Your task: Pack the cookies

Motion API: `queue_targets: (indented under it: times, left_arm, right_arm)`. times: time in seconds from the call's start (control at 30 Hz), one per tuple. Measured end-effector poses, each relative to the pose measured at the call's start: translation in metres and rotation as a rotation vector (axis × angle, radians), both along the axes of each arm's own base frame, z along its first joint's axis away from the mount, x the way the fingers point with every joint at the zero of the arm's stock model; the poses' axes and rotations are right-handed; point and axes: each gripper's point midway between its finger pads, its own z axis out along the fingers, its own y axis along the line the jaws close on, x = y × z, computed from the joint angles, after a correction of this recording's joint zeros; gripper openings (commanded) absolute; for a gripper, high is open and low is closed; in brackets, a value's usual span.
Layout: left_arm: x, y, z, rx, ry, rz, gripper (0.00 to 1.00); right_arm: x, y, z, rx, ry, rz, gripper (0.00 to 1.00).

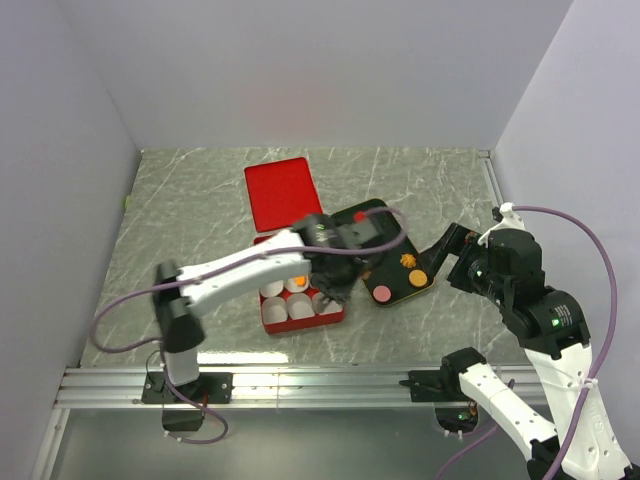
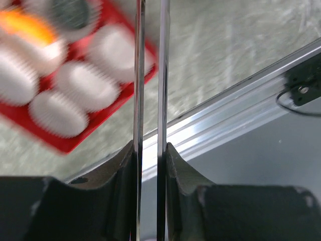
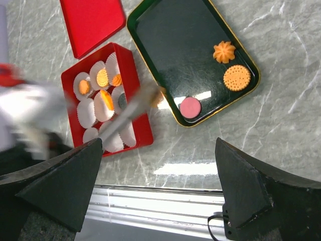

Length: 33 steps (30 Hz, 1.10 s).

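Three cookies lie on the black tray (image 3: 165, 45): a pink round one (image 3: 190, 107), an orange round one (image 3: 236, 77) and an orange flower-shaped one (image 3: 223, 51). Several more orange cookies (image 3: 103, 78) sit in white paper cups in the red box (image 3: 142, 131). My left gripper (image 3: 156, 95) has long thin fingers (image 2: 139, 75) standing almost together. They reach over the box to the tray's left rim, where an orange cookie (image 3: 159, 96) shows blurred at their tips. In the left wrist view the tips run out of the top edge. My right gripper (image 3: 158, 145) hangs open and empty, to the right of the tray.
The red lid (image 1: 280, 192) lies flat behind the box. An aluminium rail (image 1: 320, 385) runs along the table's near edge. White walls close in the back and both sides. The left arm (image 1: 240, 268) stretches across above the box.
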Motion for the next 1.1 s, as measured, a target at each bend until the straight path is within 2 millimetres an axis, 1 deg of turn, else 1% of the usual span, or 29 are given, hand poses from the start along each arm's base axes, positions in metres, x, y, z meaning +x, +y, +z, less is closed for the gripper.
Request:
queue_targets:
  times: [0.03,0.13,0.2,0.23,0.27,0.3,0.37,0.47,0.53,0.6,0.67,0.77,0.87,0.93,1.0,1.1]
  left_arm:
    - [0.002,0.012,0.008,-0.013,-0.011,0.023,0.01]
    - [0.008,0.058,0.030,-0.050,-0.048,0.112,0.01]
    - [0.010,0.094,0.040,-0.060,-0.070,0.177,0.02]
    - [0.012,0.109,0.042,-0.065,-0.082,0.207,0.03]
    - [0.012,0.127,0.044,-0.063,-0.091,0.242,0.04]
    - [0.013,0.139,0.044,-0.062,-0.099,0.266,0.07]
    - [0.010,0.163,0.040,-0.046,-0.104,0.310,0.08]
    - [0.004,0.185,0.027,-0.017,-0.089,0.345,0.07]
    - [0.000,0.195,0.018,0.003,-0.078,0.369,0.04]
    - [-0.001,0.202,0.012,0.015,-0.069,0.392,0.02]
    - [-0.001,0.205,0.008,0.019,-0.063,0.411,0.00]
    - [-0.002,0.206,0.002,0.025,-0.050,0.421,0.00]
    - [-0.008,0.208,-0.010,0.041,-0.021,0.421,0.00]
    - [-0.011,0.208,-0.016,0.048,0.000,0.424,0.02]
    - [-0.014,0.208,-0.019,0.048,0.014,0.425,0.09]
    - [-0.014,0.204,-0.019,0.031,0.021,0.423,0.16]
  right_arm:
    - [0.000,0.000,0.000,0.001,0.000,0.001,1.00]
    - [-0.001,0.002,0.000,0.007,0.002,0.010,1.00]
    - [-0.001,0.003,0.000,0.009,0.005,0.015,1.00]
    - [-0.001,0.003,0.000,0.009,0.006,0.017,1.00]
    - [0.000,0.004,0.000,0.009,0.007,0.017,1.00]
    - [0.000,0.004,-0.001,0.008,0.009,0.020,1.00]
    - [0.001,0.005,-0.002,0.006,0.015,0.025,1.00]
    - [0.002,0.007,-0.002,0.003,0.021,0.036,1.00]
    - [0.003,0.008,-0.003,0.001,0.026,0.041,1.00]
    - [0.003,0.008,-0.003,-0.001,0.031,0.045,1.00]
    - [0.004,0.009,-0.004,-0.002,0.036,0.048,1.00]
    - [0.005,0.009,-0.005,-0.006,0.041,0.051,1.00]
    - [0.007,0.010,-0.002,-0.007,0.036,0.052,1.00]
    - [0.008,0.010,-0.002,-0.008,0.035,0.054,1.00]
    - [0.008,0.010,-0.002,-0.009,0.034,0.055,1.00]
    - [0.008,0.010,-0.002,-0.009,0.034,0.054,1.00]
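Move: The left hand grips the tongs with an orange cookie at their tip; the empty middle-left cup of the red box lies about 15 cm to its left, 8 cm ahead and 15 cm down. At similar depth, the fish cookie is 9 cm left and 10 ahead, the dark cookie 4 left and 9 ahead, and the back-left round cookie 16 left and 14 ahead. From the right hand the empty cup is some 32 cm left, 5 ahead and 25 below. Left hand carries tongs and cookie 20 cm left to the middle-left cup, rising, then sinking, turning 25 degrees counter-clockwise. ##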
